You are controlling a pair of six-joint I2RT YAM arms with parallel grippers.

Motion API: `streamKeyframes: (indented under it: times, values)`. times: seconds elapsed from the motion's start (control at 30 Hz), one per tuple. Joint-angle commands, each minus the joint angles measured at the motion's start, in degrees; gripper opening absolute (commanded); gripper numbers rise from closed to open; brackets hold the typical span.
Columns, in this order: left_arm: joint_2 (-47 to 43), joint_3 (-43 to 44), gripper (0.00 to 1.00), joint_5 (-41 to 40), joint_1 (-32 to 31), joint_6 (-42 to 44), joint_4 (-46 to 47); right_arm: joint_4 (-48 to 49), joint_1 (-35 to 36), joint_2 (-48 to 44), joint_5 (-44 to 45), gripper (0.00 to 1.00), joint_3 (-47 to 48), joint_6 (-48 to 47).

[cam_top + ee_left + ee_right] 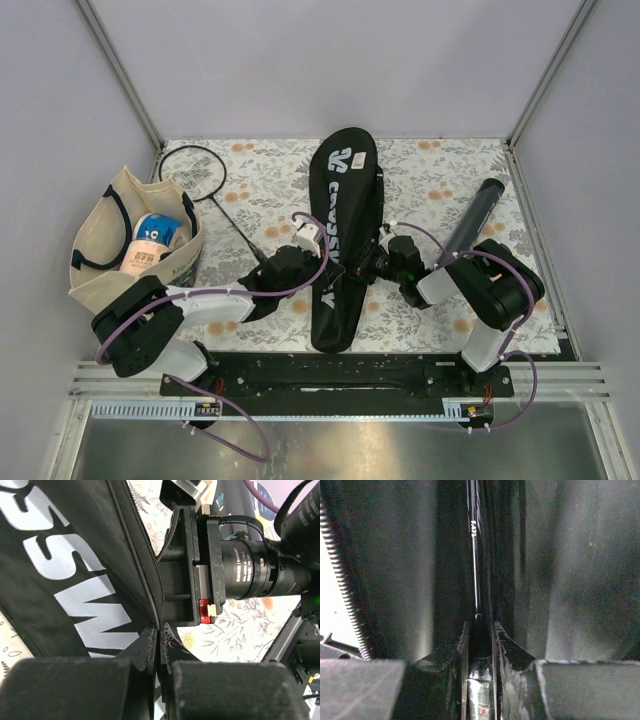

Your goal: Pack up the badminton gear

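Observation:
The black racquet cover (343,215) lettered "CROSSWAY" lies lengthwise at the table's middle. My left gripper (312,248) is shut on its zippered edge (150,595), the fingertips (150,642) pinching the fabric, which is lifted. My right gripper (376,262) reaches into the cover from the right and is shut on a racquet's handle (481,680). The thin shaft (474,555) runs on into the dark inside. A second black racquet (195,172) lies at the back left. The long black tube (472,215) lies at the right.
A beige tote bag (100,265) with a blue, white and orange tub inside stands at the left, close to my left arm. The cover's zipper teeth (342,590) show at the left of the right wrist view. Floral cloth (420,165) covers the table, between grey walls.

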Motion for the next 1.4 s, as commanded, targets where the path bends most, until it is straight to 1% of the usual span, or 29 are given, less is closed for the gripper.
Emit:
streamKeyframes:
  times: [0.0, 0.2, 0.3, 0.37, 0.47, 0.6, 0.7, 0.77, 0.83, 0.93, 1.07, 1.13, 1.2, 1.3, 1.37]
  values:
    - [0.5, -1.1, 0.00, 9.2, -2.4, -5.5, 7.9, 2.5, 0.0, 0.5, 17.2, 0.00, 4.3, 1.5]
    - [0.9, -2.9, 0.00, 6.9, -2.5, -8.6, 10.6, -0.5, 1.1, 0.4, 20.2, 0.00, 5.1, -1.3]
    - [0.7, -4.2, 0.00, 4.3, -2.5, -11.0, 12.8, 0.4, 1.9, 0.8, 21.9, 0.00, 4.8, -2.5]
    - [0.6, -4.7, 0.00, 2.7, -2.4, -11.7, 13.1, 0.7, 2.0, 1.5, 21.0, 0.00, 5.4, -3.1]
    - [0.5, -4.5, 0.00, -0.5, -2.4, -11.9, 10.6, -0.8, 2.2, 1.5, 19.3, 0.00, 6.5, -5.0]
    - [-0.5, -3.5, 0.00, -6.5, -2.5, -12.2, 4.3, -5.4, 2.2, 0.7, 17.0, 0.08, 8.0, -8.0]
    - [-1.1, -3.4, 0.00, -10.3, -2.4, -13.3, 1.8, -6.9, 2.2, 0.8, 14.2, 0.13, 9.4, -9.8]
    - [-1.3, -3.0, 0.00, -11.8, -2.4, -13.5, 0.1, -7.0, 2.1, 0.8, 12.9, 0.23, 9.7, -9.9]
    - [-0.9, -1.9, 0.01, -13.1, -2.4, -13.6, -2.6, -9.1, 2.1, -0.2, 11.9, 0.36, 9.7, -10.3]
    - [-0.4, -0.3, 0.10, -13.6, -2.4, -12.8, -4.5, -14.3, 2.1, -3.3, 12.1, 0.52, 9.4, -11.7]
    - [-0.2, 1.9, 0.36, -14.5, -2.4, -11.8, -6.8, -21.7, 2.1, -9.3, 13.3, 0.61, 8.4, -14.7]
    - [-0.4, 3.3, 0.46, -15.5, -2.3, -11.5, -9.2, -24.5, 2.1, -11.8, 13.8, 0.62, 7.8, -15.8]
    - [-0.8, 5.4, 0.53, -16.6, -2.4, -10.6, -12.4, -28.6, 2.1, -14.3, 14.4, 0.59, 7.7, -16.8]
    - [-1.8, 9.7, 0.58, -18.9, -2.3, -8.3, -19.6, -32.6, 2.1, -18.3, 15.9, 0.58, 6.3, -17.4]
    - [-2.3, 12.5, 0.61, -22.2, -2.4, -7.8, -25.2, -36.3, 2.1, -21.4, 17.6, 0.58, 5.8, -17.9]
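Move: The right fingers hold the racket handle inside the open racket bag; the bag's middle lies about 12 cm ahead of them, 3 cm left and 4 cm lower. The left fingers pinch the bag's zip edge, with the handle roughly 5 cm to their right, 4 cm ahead and 4 cm below. The second racket's handle lies some 14 cm left of the left hand and 6 cm ahead; the black tube is about 30 cm right of the right hand and 18 cm ahead. Push the racket handle deeper into the bag with the right gripper, about 2 cm forward and 2 cm down, while the left keeps its pinch on the zip edge. Then open the right fingers to let go and lift out some 4 cm and to the right, fingertips dipping; lower the left gripper about 3 cm, easing left and turning counter-clockwise, open it to release the edge, then rise slightly forward. ##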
